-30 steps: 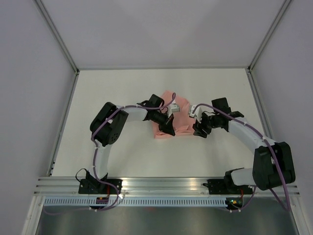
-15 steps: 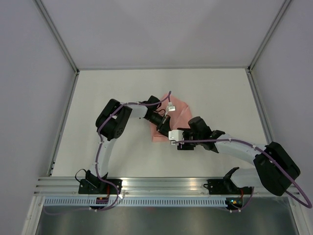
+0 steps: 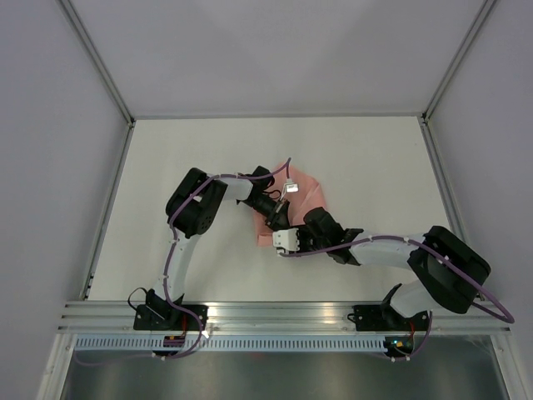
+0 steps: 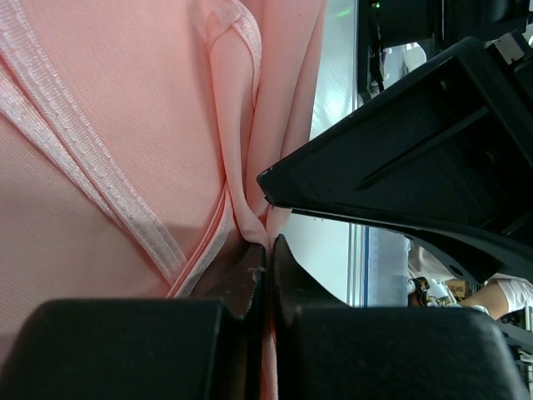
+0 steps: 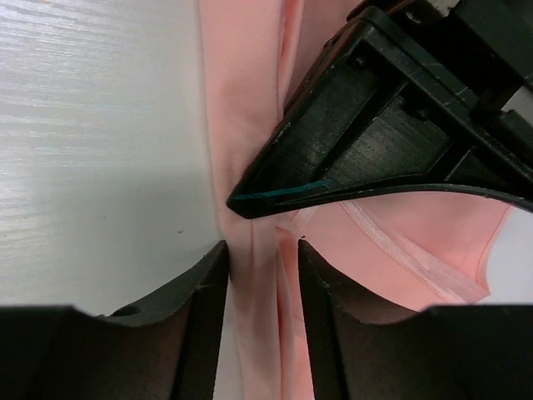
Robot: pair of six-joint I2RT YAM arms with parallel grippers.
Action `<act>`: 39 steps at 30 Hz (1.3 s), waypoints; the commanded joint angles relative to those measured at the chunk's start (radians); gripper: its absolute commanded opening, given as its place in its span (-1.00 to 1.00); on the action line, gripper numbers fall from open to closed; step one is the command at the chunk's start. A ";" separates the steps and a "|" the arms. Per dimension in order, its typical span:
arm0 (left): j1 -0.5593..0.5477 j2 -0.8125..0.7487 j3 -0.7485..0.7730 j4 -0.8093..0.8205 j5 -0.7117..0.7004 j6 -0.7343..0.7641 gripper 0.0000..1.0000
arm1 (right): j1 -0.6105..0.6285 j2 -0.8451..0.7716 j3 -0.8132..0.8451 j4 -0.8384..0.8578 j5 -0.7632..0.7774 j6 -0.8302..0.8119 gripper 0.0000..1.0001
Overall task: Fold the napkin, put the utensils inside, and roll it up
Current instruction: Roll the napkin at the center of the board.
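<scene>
The salmon-pink napkin [image 3: 306, 187] lies bunched at mid-table, mostly under both grippers. My left gripper [image 3: 279, 220] is shut on a thin fold of it; in the left wrist view the cloth [image 4: 125, 125] is pinched between the closed tips [image 4: 268, 250]. My right gripper [image 3: 281, 232] sits just in front of the left one. Its fingers stand apart on either side of a creased ridge of napkin [image 5: 241, 100], the tips [image 5: 261, 250] close to the cloth. The left gripper's black finger [image 5: 375, 125] hangs right above them. No utensils are in view.
The white table [image 3: 191, 150] is bordered by metal rails left and right and a slotted aluminium rail [image 3: 266, 315] at the near edge. The two arms nearly touch over the napkin.
The right arm has swung left and toward the near edge, from beside the napkin to its front edge next to the left gripper. Its jaws have narrowed. The left gripper has kept its hold.
</scene>
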 commanded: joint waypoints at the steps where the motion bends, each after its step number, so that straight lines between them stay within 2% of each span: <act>1: -0.002 0.042 -0.002 -0.033 -0.084 0.080 -0.95 | 0.006 0.056 0.002 -0.028 0.051 -0.011 -0.11; 6: -0.002 0.028 0.002 -0.038 -0.094 0.085 -0.94 | 0.005 0.070 0.034 -0.117 0.015 -0.004 -0.45; 8: -0.002 0.011 0.001 -0.038 -0.102 0.082 -0.79 | 0.005 0.082 0.058 -0.192 -0.002 0.004 -0.53; 12: -0.002 -0.054 -0.031 0.017 -0.139 0.052 -0.36 | 0.002 0.113 0.104 -0.327 -0.070 0.021 -0.64; 17: -0.002 -0.185 -0.108 0.165 -0.206 -0.039 -0.14 | -0.038 0.128 0.170 -0.431 -0.167 0.030 -0.69; 18: -0.002 -0.226 -0.135 0.223 -0.247 -0.056 -0.03 | -0.049 0.134 0.182 -0.466 -0.189 0.032 -0.69; 23: 0.000 -0.337 -0.215 0.381 -0.375 -0.156 -0.01 | -0.130 0.194 0.287 -0.597 -0.323 0.006 -0.70; 24: 0.001 -0.358 -0.243 0.404 -0.459 -0.171 -0.01 | -0.141 0.219 0.301 -0.637 -0.340 0.000 -0.69; 26: 0.003 -0.421 -0.278 0.483 -0.528 -0.210 0.00 | -0.171 0.248 0.346 -0.678 -0.377 -0.023 -0.70; 32: 0.003 -0.623 -0.494 0.732 -0.851 -0.300 0.04 | -0.248 0.404 0.495 -0.871 -0.500 -0.106 -0.70; 39: -0.002 -0.869 -0.738 0.930 -1.070 -0.346 0.07 | -0.310 0.579 0.656 -1.060 -0.574 -0.154 -0.70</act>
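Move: The left hand still pinches the folded near edge of the napkin right at its fingertips. The right hand's open fingers straddle the same edge some 3 cm to the right, and for that hand the edge lies directly between the tips, about 1 cm down. From the left hand, the napkin's near-left corner is roughly 9 cm to the left and 1 cm back, and its far corner some 19 cm ahead and 2 cm left. Closing almost in place and sinking a little, the right fingers pinch the near edge of the napkin, then keep it while the wrist swings about 45 degrees, bringing the palm forward over the fingertips. The left fingers open meanwhile and come free of the edge, and that hand goes up and forward, later also left, some 13 cm over the cloth, staying open as its fingers swing from back-right to forward-right. ##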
